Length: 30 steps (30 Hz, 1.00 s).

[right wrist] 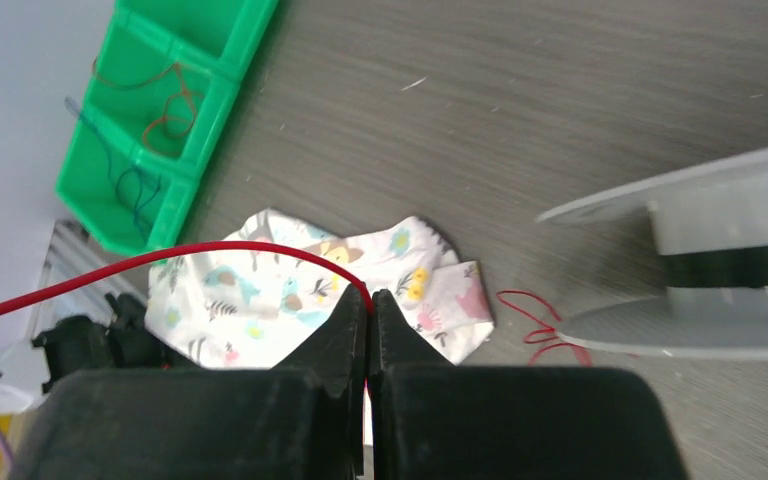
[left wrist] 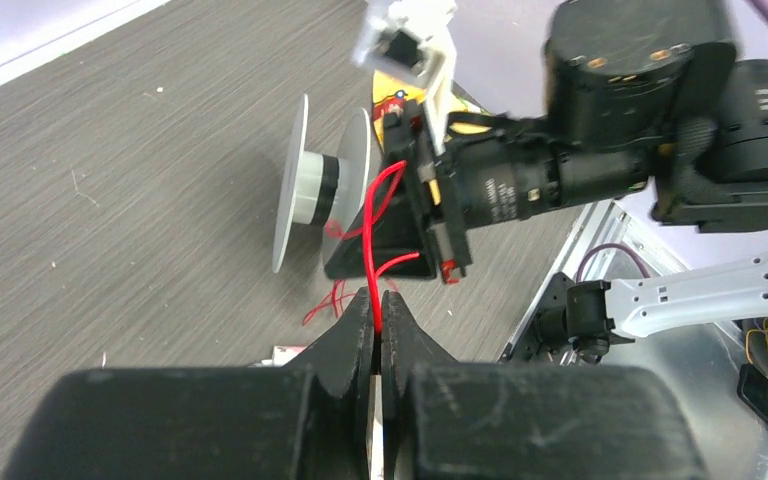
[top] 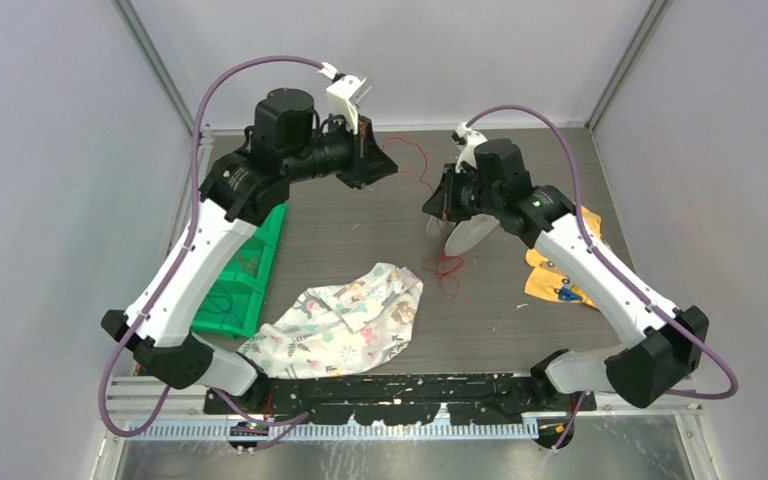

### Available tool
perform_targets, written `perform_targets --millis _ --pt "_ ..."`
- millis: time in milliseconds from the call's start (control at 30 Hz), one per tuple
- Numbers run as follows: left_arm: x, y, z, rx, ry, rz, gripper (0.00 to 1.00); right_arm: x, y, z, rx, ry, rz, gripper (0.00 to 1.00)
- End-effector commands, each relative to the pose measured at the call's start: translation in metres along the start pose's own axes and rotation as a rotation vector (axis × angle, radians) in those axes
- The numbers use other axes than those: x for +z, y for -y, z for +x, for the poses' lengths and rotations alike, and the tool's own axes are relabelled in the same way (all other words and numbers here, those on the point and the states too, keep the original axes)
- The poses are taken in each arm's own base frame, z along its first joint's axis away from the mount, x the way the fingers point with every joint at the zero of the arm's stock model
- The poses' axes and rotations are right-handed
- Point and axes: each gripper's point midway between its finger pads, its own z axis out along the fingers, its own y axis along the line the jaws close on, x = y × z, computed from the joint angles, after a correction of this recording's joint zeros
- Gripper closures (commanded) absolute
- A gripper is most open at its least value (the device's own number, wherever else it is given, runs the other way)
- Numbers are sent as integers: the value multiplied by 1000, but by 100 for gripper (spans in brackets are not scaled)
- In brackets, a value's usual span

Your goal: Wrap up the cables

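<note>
The cable (top: pixel 412 160) is a thin red wire stretched between my two grippers over the back of the table. My left gripper (top: pixel 382 166) is shut on it; in the left wrist view the cable (left wrist: pixel 373 235) rises straight out of the closed gripper (left wrist: pixel 377 298). My right gripper (top: pixel 438 204) is also shut on the cable (right wrist: pixel 160 257), which arcs away to the left from the gripper (right wrist: pixel 368 298). A white spool (top: pixel 466 236) with two wide flanges (right wrist: pixel 720 262) sits just beside the right gripper. Loose red loops (top: pixel 446 268) lie on the table below the spool.
A patterned cloth (top: pixel 345 320) lies crumpled at the near middle of the table. A green compartment bin (top: pixel 250 270) with thin wires in it stands at the left edge. Yellow packets (top: pixel 558 282) lie on the right, under the right arm.
</note>
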Motion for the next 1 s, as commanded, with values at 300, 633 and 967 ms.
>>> perform_targets --millis 300,633,967 --pt "12 -12 22 0 -21 6 100 -89 29 -62 -62 357 267 99" --pt "25 -6 26 -39 -52 68 100 -69 22 -29 -140 122 197 44" --pt "18 -12 25 -15 -48 21 100 -62 -31 -47 -143 174 -74 37"
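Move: The right hand already pinches the red cable; its upper part, held in the left fingers, is about 8 cm left, 3 cm back and 17 cm above. The white spool stands about 9 cm right, 7 cm ahead and 15 cm below the right hand, the loose cable coil 4 cm right, 1 cm back and 25 cm below. From the left hand, the right hand's pinch on the cable lies about 8 cm right, 3 cm ahead and 17 cm below. Right and up by about 8 and 7 cm, the right hand draws the red cable with fingers still shut and swings about 20 degrees clockwise; then it sinks, opens wide to let go, and comes back some 3 cm left, its tips ending closer to the left hand. Keeping its own pinch, the left hand lowers the cable about 6 cm and tips slightly. ##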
